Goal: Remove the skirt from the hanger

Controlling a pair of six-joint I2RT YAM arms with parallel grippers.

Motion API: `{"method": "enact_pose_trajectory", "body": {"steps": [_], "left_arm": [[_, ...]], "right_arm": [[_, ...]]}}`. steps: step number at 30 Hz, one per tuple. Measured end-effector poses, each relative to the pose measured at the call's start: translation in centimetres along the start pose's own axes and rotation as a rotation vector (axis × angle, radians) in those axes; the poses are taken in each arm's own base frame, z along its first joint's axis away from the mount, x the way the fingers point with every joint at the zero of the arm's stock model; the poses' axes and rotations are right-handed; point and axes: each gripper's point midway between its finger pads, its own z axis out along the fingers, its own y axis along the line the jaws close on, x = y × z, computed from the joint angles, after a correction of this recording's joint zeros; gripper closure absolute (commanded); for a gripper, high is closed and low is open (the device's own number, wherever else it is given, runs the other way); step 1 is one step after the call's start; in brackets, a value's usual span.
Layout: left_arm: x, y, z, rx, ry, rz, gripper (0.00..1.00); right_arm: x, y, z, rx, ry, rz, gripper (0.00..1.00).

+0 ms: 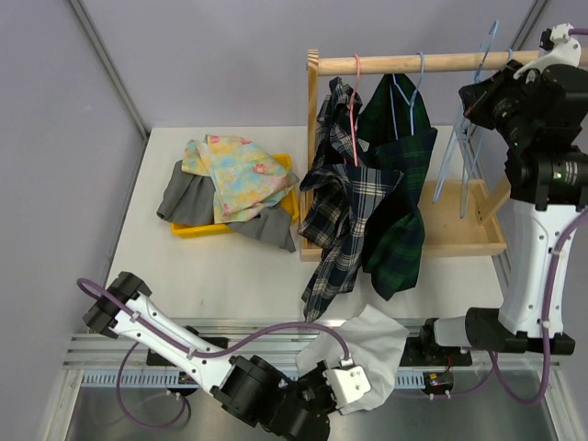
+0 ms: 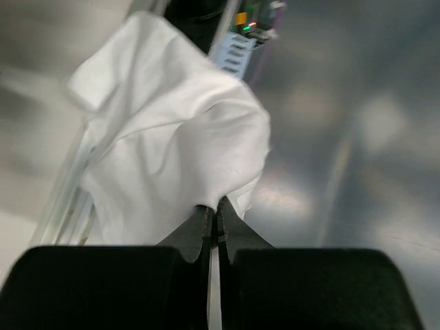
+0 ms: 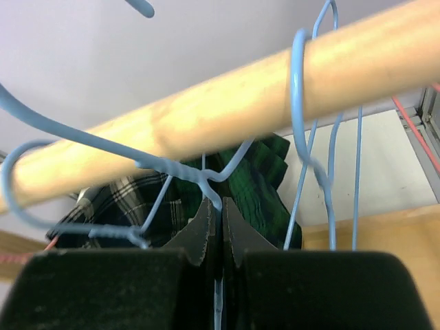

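A white skirt (image 1: 367, 354) hangs bunched over the table's near edge. My left gripper (image 1: 363, 384) is shut on its lower edge. In the left wrist view the white skirt (image 2: 172, 137) fans out above the closed left gripper (image 2: 214, 206). My right gripper (image 1: 473, 96) is up at the wooden rod (image 1: 432, 62), shut on the wire of an empty blue hanger (image 1: 459, 152). In the right wrist view the right gripper (image 3: 220, 206) pinches the blue hanger (image 3: 172, 168) just below its twisted neck, close under the rod (image 3: 227, 103).
A navy plaid skirt (image 1: 344, 211) on a pink hanger and a green plaid garment (image 1: 404, 202) hang from the rod of the wooden rack (image 1: 459, 243). More blue hangers (image 3: 302, 103) hang on the rod. A yellow tray (image 1: 197, 228) holds folded clothes (image 1: 234, 175).
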Motion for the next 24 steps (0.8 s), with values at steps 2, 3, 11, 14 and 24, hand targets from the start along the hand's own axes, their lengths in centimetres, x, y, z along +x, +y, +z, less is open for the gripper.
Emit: {"method": "enact_pose_trajectory", "body": {"steps": [2, 3, 11, 14, 24], "left_arm": [[0.6, 1.5, -0.4, -0.065, 0.024, -0.012, 1.00], [1.0, 2.4, -0.7, -0.104, 0.041, -0.012, 1.00], [-1.8, 9.3, -6.4, -0.336, 0.027, -0.002, 1.00], [-5.3, 12.4, -8.8, -0.391, -0.030, -0.043, 1.00], [-16.0, 35.3, -21.5, -0.953, -0.311, -0.235, 1.00]], "right_arm": [[0.1, -0.4, 1.6, 0.012, 0.006, 0.000, 1.00], [0.3, -0.6, 2.4, 0.019, 0.014, 0.001, 1.00], [3.9, -2.3, 3.0, 0.048, 0.073, 0.015, 1.00], [5.1, -2.7, 2.3, 0.051, 0.079, 0.020, 1.00], [6.1, -2.8, -1.6, 0.045, 0.061, 0.014, 0.01]]}}
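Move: The white skirt, already clear of its hanger and pinched in the left hand, has the clothes-filled yellow bin about 47 cm ahead, 23 cm to the left and 15 cm below; the navy plaid skirt hangs some 45 cm ahead, 3 cm right and 12 cm higher. The right hand grips the emptied blue hanger; its spot on the wooden rod is about 6 cm straight ahead, near hand height. From there, another blue hanger hangs 6 cm to the right, and the green plaid skirt 10 cm left, 20 cm below. The white skirt is swept by the left hand forward, up and left towards the yellow bin, some 45 cm in all, almost level at first and then climbing, the wrist swinging counter-clockwise and the fingers staying shut. The blue hanger goes forward about 3 cm and down 6 cm to hook over the rod as the right hand eases back, then opens its fingers wide. ##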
